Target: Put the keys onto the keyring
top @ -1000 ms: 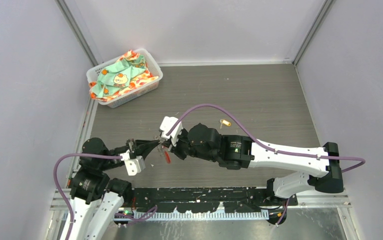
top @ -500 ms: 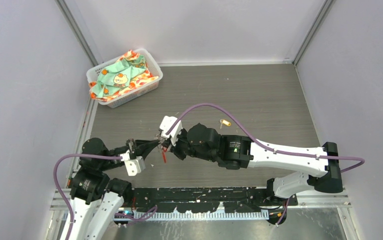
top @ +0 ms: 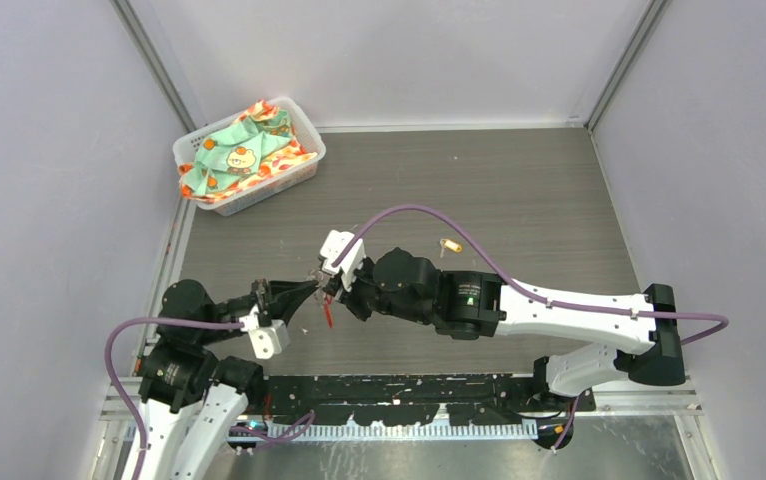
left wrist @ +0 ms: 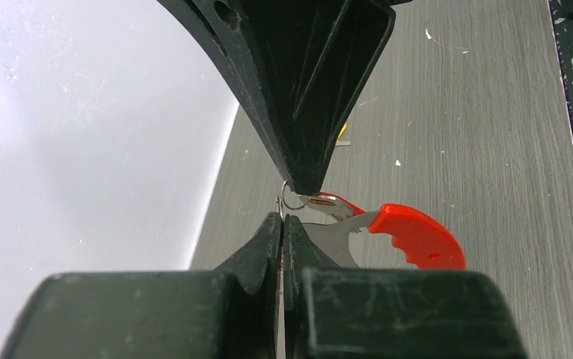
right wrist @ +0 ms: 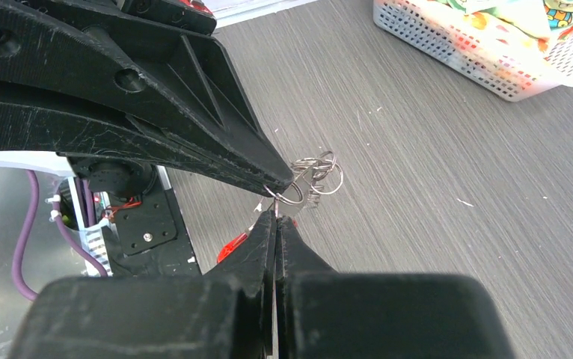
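Both grippers meet tip to tip above the table's near middle. My left gripper is shut on a thin wire ring of the keyring, whose red crescent and silver blade hang to its right. The right gripper is shut on the same cluster of silver rings, just under the left fingertips. A thin silver piece with a red edge juts out by the right fingertips; I cannot tell whether it is a key. The yellow-headed key lies alone on the table, beyond the right arm.
A white basket of patterned cloth stands at the back left, also seen in the right wrist view as a basket. Grey walls close in the table. A black rail runs along the near edge.
The left arm's rear joints have shifted slightly toward the near edge. Both grippers stay shut at the same spot, and the red crescent still hangs below them.
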You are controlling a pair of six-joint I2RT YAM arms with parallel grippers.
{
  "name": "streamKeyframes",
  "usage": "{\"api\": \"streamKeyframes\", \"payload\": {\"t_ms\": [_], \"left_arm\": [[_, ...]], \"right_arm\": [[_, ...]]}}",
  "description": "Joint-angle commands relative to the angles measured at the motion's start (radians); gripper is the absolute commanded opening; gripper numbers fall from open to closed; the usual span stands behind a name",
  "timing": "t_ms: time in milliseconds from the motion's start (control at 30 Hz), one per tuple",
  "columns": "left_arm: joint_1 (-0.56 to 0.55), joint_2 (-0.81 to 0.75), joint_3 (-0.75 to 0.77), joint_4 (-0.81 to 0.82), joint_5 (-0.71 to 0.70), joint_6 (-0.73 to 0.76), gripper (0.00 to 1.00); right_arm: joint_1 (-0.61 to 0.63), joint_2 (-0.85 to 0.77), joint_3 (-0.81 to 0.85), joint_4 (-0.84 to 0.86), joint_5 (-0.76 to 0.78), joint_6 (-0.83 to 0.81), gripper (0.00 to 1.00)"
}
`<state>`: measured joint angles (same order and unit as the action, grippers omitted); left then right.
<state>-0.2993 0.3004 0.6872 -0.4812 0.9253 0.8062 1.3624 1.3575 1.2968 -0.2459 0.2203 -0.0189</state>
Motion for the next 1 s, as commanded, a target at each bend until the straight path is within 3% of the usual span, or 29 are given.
{"api": "streamKeyframes", "payload": {"t_ms": [0,300,500,633,767,967], "left_arm": [[-0.001,-0.014,0.002,0.021,0.027,0.027,0.0],[-0.001,-0.026,0.001,0.006,0.031,0.041,0.0],[-0.001,-0.018,0.024,-0.018,0.053,0.014,0.0],[-0.001,0.017,0.074,-0.102,0.152,0.014,0.0],[-0.001,0.086,0.149,-0.223,0.3,0.001,0.0],[-0.001,0.17,0.224,-0.291,0.435,-0.065,0.0]], "right_arm": [[0.005,-0.004,0.023,0.057,0.038,0.018,0.01],[0.003,-0.019,0.017,0.037,0.069,0.047,0.01],[-0.003,-0.117,0.021,-0.073,-0.006,-0.062,0.01],[-0.016,-0.189,0.014,-0.157,-0.057,-0.181,0.01],[-0.016,-0.234,-0.031,-0.166,-0.201,-0.344,0.01],[-0.016,-0.22,0.003,-0.232,-0.328,-0.507,0.01]]}}
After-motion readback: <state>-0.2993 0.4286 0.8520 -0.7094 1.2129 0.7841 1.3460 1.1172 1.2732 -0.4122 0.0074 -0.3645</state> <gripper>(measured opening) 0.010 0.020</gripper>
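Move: The right hand holds the red-tagged key with its tips almost against the left hand's; the keyring's wire, pinched in the left fingertips, is roughly 2 cm to the right hand's left, level with it. From the left hand the red-tagged key is some 3 cm to the right, 1 cm back and 2 cm below, and the keyring's red handle hangs about 4 cm back, 2 cm to the right and 5 cm below. For the first half both hands stay nearly in place at the rings, grips kept, then they part quickly: the right hand draws away from the keyring about 6 cm to its right, rising some 4 cm and coming back 3 cm, with the red-tagged key still pinched. The left hand keeps its pinch on the keyring and pulls about 5 cm back towards the base with a slight shift to the right, each wrist turning about 20 degrees so that its fingers swing towards the base, the left clockwise and the right counter-clockwise. ##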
